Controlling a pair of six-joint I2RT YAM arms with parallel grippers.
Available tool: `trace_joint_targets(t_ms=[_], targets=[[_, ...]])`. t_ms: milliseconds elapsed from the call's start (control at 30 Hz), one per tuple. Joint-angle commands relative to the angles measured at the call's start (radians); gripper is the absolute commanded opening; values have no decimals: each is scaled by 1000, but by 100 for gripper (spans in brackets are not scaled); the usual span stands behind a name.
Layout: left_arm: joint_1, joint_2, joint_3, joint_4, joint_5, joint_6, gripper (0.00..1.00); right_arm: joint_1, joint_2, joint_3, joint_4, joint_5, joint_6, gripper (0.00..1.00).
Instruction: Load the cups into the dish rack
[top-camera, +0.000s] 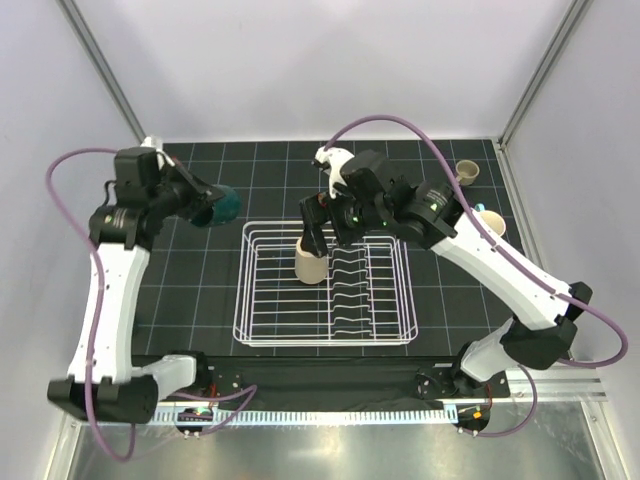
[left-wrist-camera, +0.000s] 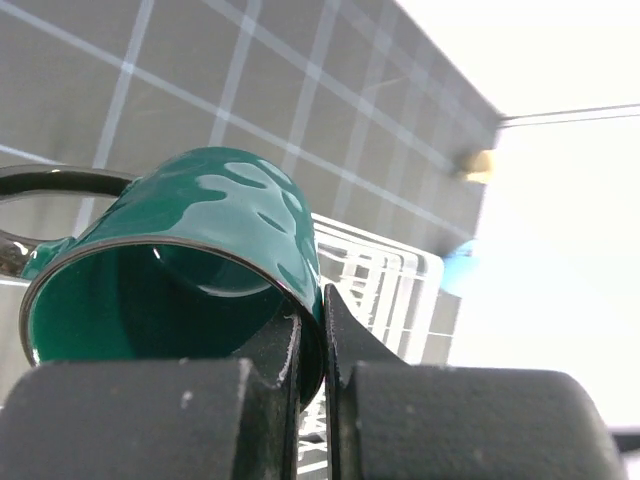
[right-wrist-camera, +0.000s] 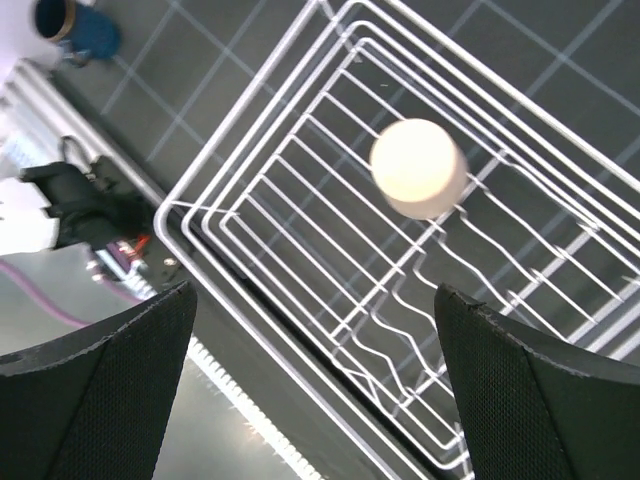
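Note:
A dark teal-green mug (left-wrist-camera: 200, 260) hangs above the mat left of the dish rack. My left gripper (left-wrist-camera: 312, 340) is shut on its rim, one finger inside and one outside. From above, the left gripper (top-camera: 212, 208) and the mug (top-camera: 228, 206) sit just beyond the white wire rack's (top-camera: 262, 330) far-left corner. A beige handleless cup (top-camera: 310, 262) stands upside down inside the rack. My right gripper (top-camera: 322, 232) hovers over it, open, with nothing between its fingers. In the right wrist view the beige cup (right-wrist-camera: 418, 168) lies beyond the right gripper (right-wrist-camera: 315, 380).
A small tan mug (top-camera: 467, 172) stands at the mat's far right corner. A light blue mug (top-camera: 492, 222) sits near the right edge, partly hidden behind the right arm. Wavy plate dividers (top-camera: 350, 290) fill the rack's right half. Frame posts rise at both back corners.

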Motion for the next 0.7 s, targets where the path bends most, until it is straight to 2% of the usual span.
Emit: trace_joint_targets(t_ms=[0, 167, 233, 367, 500, 667], targets=[[14, -100, -38, 113, 149, -72, 0, -42, 10, 79, 19, -153, -7, 100], [14, -293, -139, 235, 325, -113, 0, -154, 13, 88, 19, -265, 58, 100], [15, -360, -198, 291, 382, -133, 0, -172, 8, 102, 4, -253, 61, 100], [14, -584, -392, 575, 481, -247, 0, -179, 11, 145, 2, -249, 96, 100], [14, -675, -513, 710, 585, -362, 0, -177, 16, 111, 129, -399, 214, 100], [14, -723, -510, 759, 701, -396, 0, -177, 36, 101, 284, -485, 291, 100]])
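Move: Some 12 cm ahead of the open right hand, about 21 cm to its left and 5 cm below is the green cup, already held by the left hand. The cup's middle sits about 3 cm ahead of the left finger pads, 2 cm right and 4 cm below. The cream cup in the rack stands about 8 cm ahead of the right hand and straight below, 26 cm down; from the left hand it lies 3 cm back, 20 cm right and 25 cm down. Carrying the green cup by its rim, the left hand draws back about 17 cm, rising 8 cm and going 7 cm right, to the rack's left side. Its fingers swing up and rightward some 45 degrees, turning the cup's base to the right hand. The right hand, still wide open, edges forward and slightly right, then backs a little while rising about 6 cm and going left towards the cup, fingers levelling leftward. ##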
